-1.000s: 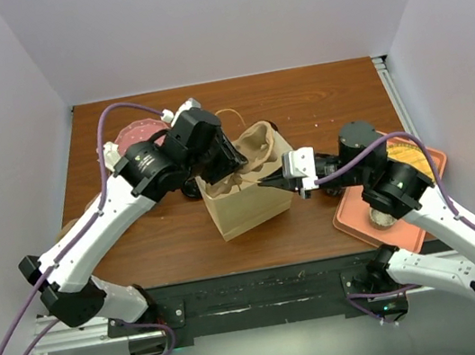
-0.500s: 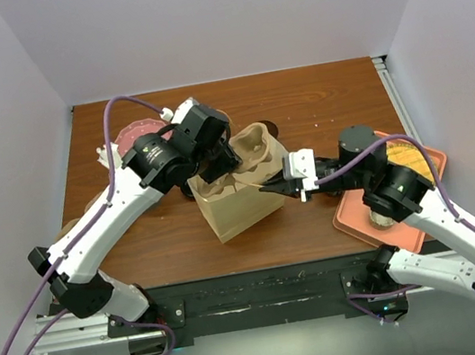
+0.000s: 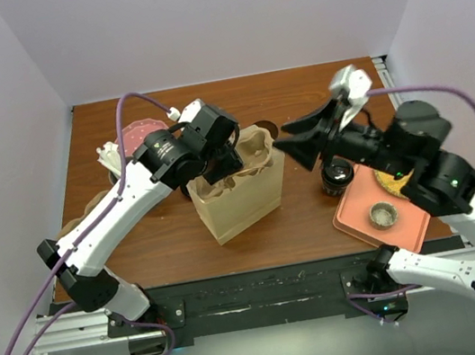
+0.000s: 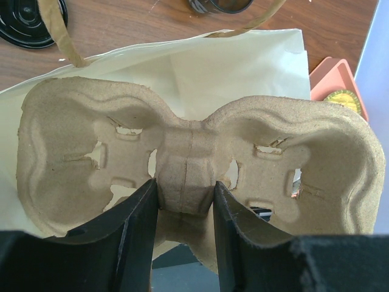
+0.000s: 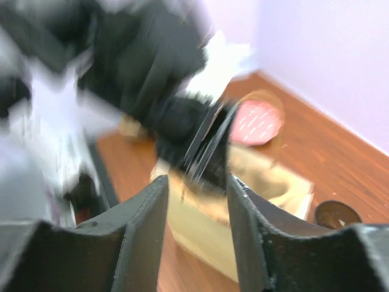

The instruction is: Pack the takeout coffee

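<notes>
The takeout coffee (image 3: 335, 177), a small dark cup with a black lid, stands on the table between the paper bag (image 3: 240, 202) and the orange tray (image 3: 357, 212). No gripper holds it. My left gripper (image 3: 218, 170) is over the bag's mouth, shut on the middle ridge of a pulp cup carrier (image 4: 194, 152) that sits in the bag; its fingers (image 4: 141, 219) press both sides of the ridge. My right gripper (image 3: 293, 152) hangs raised right of the bag and above the coffee, open and empty. Its view is blurred and shows the bag (image 5: 243, 201) between the fingers.
The tray holds a small grey cup (image 3: 383, 214) and a yellow item (image 3: 393, 177). A black disc lid (image 3: 267, 127) lies behind the bag and shows in the left wrist view (image 4: 24, 21). A pink-topped dish (image 3: 141, 134) and white utensils (image 3: 112, 155) sit at the back left.
My right gripper has left the bag's right edge and risen up and to the right, uncovering the coffee cup. My left gripper keeps its hold on the carrier; the bag stands straighter.
</notes>
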Tool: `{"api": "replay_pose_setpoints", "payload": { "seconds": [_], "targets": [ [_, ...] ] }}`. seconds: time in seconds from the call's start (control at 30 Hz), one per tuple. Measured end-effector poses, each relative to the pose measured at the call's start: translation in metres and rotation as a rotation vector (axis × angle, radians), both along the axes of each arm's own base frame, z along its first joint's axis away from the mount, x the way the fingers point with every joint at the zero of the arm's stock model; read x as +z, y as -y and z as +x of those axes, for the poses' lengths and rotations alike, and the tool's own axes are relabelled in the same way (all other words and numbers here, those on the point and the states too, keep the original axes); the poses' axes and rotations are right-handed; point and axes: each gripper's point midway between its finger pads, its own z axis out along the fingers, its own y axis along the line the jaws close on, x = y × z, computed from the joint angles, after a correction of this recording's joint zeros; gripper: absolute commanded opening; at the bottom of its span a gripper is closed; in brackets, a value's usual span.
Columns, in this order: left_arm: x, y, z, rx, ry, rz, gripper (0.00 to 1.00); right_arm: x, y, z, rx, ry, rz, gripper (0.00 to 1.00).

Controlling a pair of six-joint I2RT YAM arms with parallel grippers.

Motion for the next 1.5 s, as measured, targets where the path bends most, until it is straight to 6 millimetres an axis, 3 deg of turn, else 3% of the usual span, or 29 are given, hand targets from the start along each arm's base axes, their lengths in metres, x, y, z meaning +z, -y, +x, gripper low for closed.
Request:
{"api": "replay_pose_setpoints", "payload": {
  "seconds": [0.1,0.23,0.4,0.53,0.63,1.17,1.27,1.5],
  "targets": [
    [-0.001,-0.001,-0.001,-0.016,0.003,0.017,0.19,0.024,0.02,0.017,-0.176,-0.087,0.1,0.43],
    [-0.002,-0.002,-0.001,-0.05,0.015,0.043,0.19,0.021,0.035,0.049,-0.386,-0.196,0.104,0.47],
    [-0.003,-0.004,-0.002,-0.079,0.023,0.065,0.19,-0.021,0.021,0.094,-0.51,-0.321,-0.08,0.43],
    [-0.003,-0.005,-0.002,-0.1,0.031,0.081,0.19,-0.083,0.012,0.117,-0.52,-0.462,-0.262,0.35],
    [-0.005,-0.007,-0.003,-0.114,0.035,0.097,0.19,-0.106,0.012,0.118,-0.489,-0.537,-0.315,0.32],
    [-0.004,-0.017,-0.006,-0.126,0.046,0.136,0.19,-0.155,0.005,0.101,-0.392,-0.661,-0.396,0.31],
    [-0.004,-0.018,-0.005,-0.122,0.048,0.139,0.18,-0.161,0.005,0.099,-0.388,-0.673,-0.405,0.26],
    [-0.004,-0.02,-0.003,-0.099,0.057,0.147,0.18,-0.181,0.005,0.097,-0.4,-0.722,-0.418,0.01]
  ]
}}
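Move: The bag's right rim lies roughly 10 cm ahead of the right hand, 1 cm to its right and 18 cm below; the lidded cup stands level with that rim but some 17 cm to its right, and the empty grey cup about 16 cm beyond it. The left hand already holds the cup carrier in the bag's mouth, whose middle is about 3 cm ahead, 1 cm right and 4 cm below; the loose black lid lies around 18 cm ahead, 12 cm left, far below. The right hand sweeps forward some 12 cm, first rising slightly and swinging out to its right, then drops to finish about 18 cm lower at the bag's right rim, its fingers turning from sideways to steeply down and clockwise as they close from half open to nearly shut, pinching the rim. Meanwhile the left hand keeps its grip on the cup carrier in the bag's mouth, easing it about 2 cm left, rolling its left side up a little and turning it slightly clockwise. ##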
